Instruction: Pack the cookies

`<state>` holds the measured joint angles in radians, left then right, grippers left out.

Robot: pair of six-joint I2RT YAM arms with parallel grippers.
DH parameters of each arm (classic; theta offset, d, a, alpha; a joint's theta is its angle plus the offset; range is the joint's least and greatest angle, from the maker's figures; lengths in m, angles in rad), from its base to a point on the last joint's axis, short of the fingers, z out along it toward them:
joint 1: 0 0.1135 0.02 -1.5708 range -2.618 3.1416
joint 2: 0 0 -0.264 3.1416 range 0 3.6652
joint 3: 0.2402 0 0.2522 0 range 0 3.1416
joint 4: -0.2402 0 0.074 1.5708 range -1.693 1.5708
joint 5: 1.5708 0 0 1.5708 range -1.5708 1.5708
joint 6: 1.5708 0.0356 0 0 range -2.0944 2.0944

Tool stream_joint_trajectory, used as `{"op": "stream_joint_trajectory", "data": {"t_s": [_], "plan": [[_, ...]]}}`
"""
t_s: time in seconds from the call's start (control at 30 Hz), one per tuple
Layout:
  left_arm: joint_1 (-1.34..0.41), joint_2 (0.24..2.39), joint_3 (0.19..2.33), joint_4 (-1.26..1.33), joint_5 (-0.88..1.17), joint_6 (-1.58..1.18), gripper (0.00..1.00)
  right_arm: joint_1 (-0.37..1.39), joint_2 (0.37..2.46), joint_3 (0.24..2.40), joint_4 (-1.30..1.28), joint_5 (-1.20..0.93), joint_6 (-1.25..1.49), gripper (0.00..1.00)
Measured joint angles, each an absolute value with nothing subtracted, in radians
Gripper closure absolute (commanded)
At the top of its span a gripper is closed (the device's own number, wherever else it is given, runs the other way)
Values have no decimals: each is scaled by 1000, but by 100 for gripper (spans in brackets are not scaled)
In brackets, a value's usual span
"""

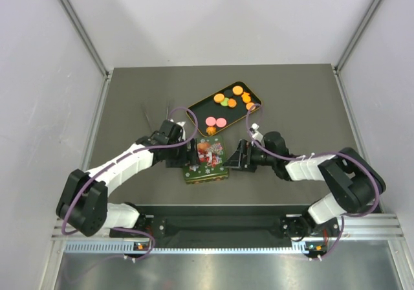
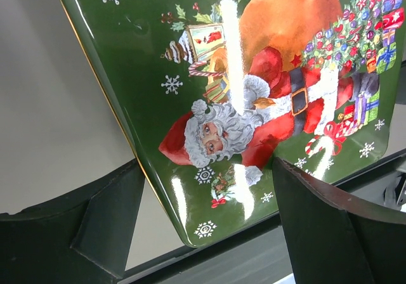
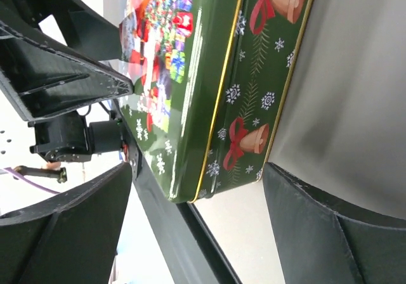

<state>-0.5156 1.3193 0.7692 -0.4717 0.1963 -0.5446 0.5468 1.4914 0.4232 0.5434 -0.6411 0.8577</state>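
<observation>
The cookies point(image 1: 224, 103), small orange, pink and green discs, lie in a dark gold-rimmed tray point(image 1: 197, 107) at the back of the table. A closed green Christmas tin point(image 1: 206, 161) with a Santa lid point(image 2: 254, 106) sits nearer the arms. My left gripper point(image 1: 188, 155) is at the tin's left side. It is closed on the tin, and a lid corner shows between its fingers point(image 2: 95, 227). My right gripper point(image 1: 235, 155) is at the tin's right side, open point(image 3: 196, 227). The tin's bell-printed wall point(image 3: 254, 100) lies between its fingers point(image 3: 330, 233). Only the left gripper holds anything.
The grey table point(image 1: 310, 109) is enclosed by pale walls on three sides. A black rail point(image 1: 220, 225) runs along the near edge, in front of the tin. Two thin dark sticks point(image 1: 147, 114) lie at the back left.
</observation>
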Motion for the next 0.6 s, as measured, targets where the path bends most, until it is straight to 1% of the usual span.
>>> {"op": "stream_joint_trajectory", "data": {"t_s": [0.03, 0.07, 0.17, 0.23, 0.27, 0.33, 0.37, 0.43, 0.6], "plan": [[-517, 1320, 770, -471, 196, -545, 16, 551, 1505, 421, 558, -641, 863, 19], [-518, 1320, 770, -471, 195, -545, 16, 555, 1520, 417, 573, -641, 868, 24], [-519, 1320, 770, -471, 194, -545, 16, 561, 1550, 391, 607, -639, 886, 34], [-519, 1320, 770, -471, 194, -545, 16, 562, 1555, 376, 635, -644, 904, 37], [-520, 1320, 771, -470, 194, -545, 16, 563, 1555, 373, 654, -645, 906, 40], [-521, 1320, 771, -469, 194, -546, 16, 563, 1555, 366, 673, -646, 912, 43], [-521, 1321, 770, -468, 194, -546, 16, 563, 1555, 366, 678, -648, 913, 46], [-522, 1321, 771, -466, 193, -547, 16, 563, 1555, 363, 694, -650, 916, 49], [-526, 1321, 770, -464, 189, -551, 16, 564, 1560, 348, 734, -650, 926, 54]]}}
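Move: The closed Christmas cookie tin's middle lies about 9 cm to the right hand's left, 3 cm ahead and 3 cm below it, so that hand stands by the near right corner. From there the cookie tray is some 17 cm ahead and 2 cm left, and its nearest orange cookie 10 cm ahead and 7 cm left, both roughly 5 cm lower. From the left hand, straddling the tin's left edge, the tin's middle is about 5 cm right, 3 cm ahead and 3 cm below. The right fingertips come onto the tin's near right corner, one over the lid and the other by the right side wall, as the gripper closes from nearly wide open to half. That hand dips about 2 cm and draws back 1 cm, then rises nearly 1 cm. The left hand stays at the left edge, one finger outside and the other still on the lid. ##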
